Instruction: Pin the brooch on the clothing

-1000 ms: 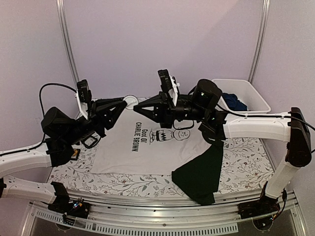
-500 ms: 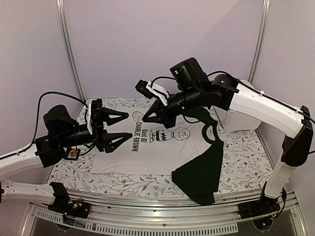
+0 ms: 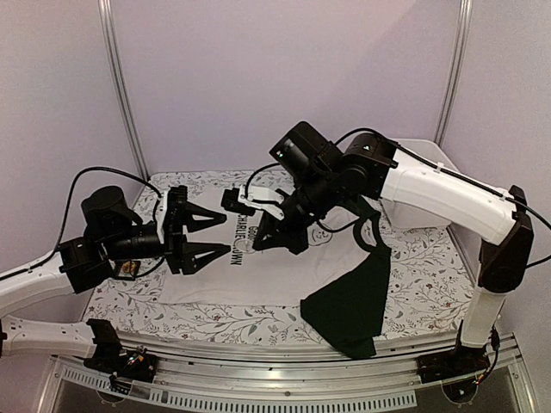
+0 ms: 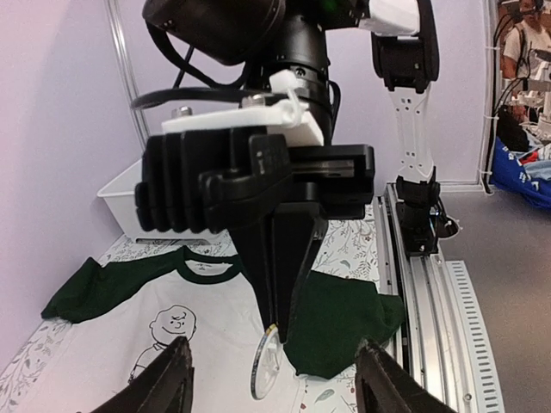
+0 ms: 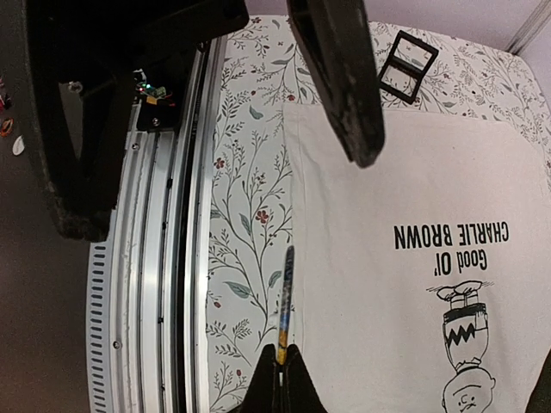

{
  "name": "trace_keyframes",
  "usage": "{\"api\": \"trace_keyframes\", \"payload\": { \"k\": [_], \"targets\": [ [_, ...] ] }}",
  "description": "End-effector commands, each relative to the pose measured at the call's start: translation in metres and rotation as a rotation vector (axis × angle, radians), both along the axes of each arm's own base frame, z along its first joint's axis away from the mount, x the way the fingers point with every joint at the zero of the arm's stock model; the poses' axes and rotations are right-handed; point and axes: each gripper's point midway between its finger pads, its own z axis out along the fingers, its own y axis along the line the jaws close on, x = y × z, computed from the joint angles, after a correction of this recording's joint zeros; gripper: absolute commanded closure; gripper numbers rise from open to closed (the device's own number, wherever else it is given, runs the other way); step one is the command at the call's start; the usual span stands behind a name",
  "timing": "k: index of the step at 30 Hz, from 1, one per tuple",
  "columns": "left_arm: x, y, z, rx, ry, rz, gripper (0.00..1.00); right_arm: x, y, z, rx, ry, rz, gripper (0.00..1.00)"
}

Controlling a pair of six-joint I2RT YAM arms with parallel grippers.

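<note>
The clothing [image 3: 271, 277], a white T-shirt with dark sleeves and a cartoon boy print, lies flat on the floral cloth. My right gripper [image 3: 256, 244] hangs over the shirt's left part, shut on the brooch [image 4: 264, 366], a thin round disc held by its rim. In the right wrist view the brooch [image 5: 285, 297] shows edge-on above the shirt's [image 5: 413, 292] hem edge. My left gripper [image 3: 226, 233] is open and faces the right one. Its fingers [image 4: 168, 379] stand just short of the brooch without touching it.
A white bin [image 4: 120, 200] stands at the back right. A small black square frame [image 5: 406, 64] lies on the floral cloth [image 3: 422, 284] beside the shirt. One dark sleeve [image 3: 349, 305] lies towards the front rail [image 3: 301, 379].
My left gripper went from shut to open and came down. The right gripper swung round and came down over the shirt, still shut on the brooch.
</note>
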Motion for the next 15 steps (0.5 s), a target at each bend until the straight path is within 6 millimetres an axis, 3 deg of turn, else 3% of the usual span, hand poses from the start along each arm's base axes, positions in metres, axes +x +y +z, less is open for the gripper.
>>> {"api": "trace_keyframes", "payload": {
  "k": [1, 6, 15],
  "targets": [
    [0.008, 0.003, -0.020, 0.064, 0.042, 0.023, 0.38, -0.004, -0.001, 0.018, 0.040, -0.018, 0.028, 1.00],
    [0.012, -0.003, -0.020, 0.039, 0.051, 0.017, 0.44, -0.008, 0.003, 0.027, 0.084, -0.025, 0.060, 1.00],
    [0.010, -0.007, -0.034, 0.090, 0.045, 0.007, 0.68, -0.010, 0.004, 0.032, 0.112, -0.039, 0.076, 1.00]
  ]
}}
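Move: The brooch, held edge-on in the right hand's shut fingers, is about 4 cm to the left hand's right and 3 cm below it, neither ahead nor back. From the right hand, its middle lies about 2 cm left and 2 cm down. The shirt's printed lettering lies from the left hand some 24 cm ahead and 2 cm left, with the printed figure 24 cm ahead and 14 cm right, both about 28 cm below. Downward some 2 cm and about 1 cm forward, easing a little to the right, the left hand brings its fingertips around the brooch's free edge and narrows its opening by nearly half, without visible contact. The right hand keeps its grip and lifts the brooch about 1 cm, also drifting slightly left towards the left fingers. ##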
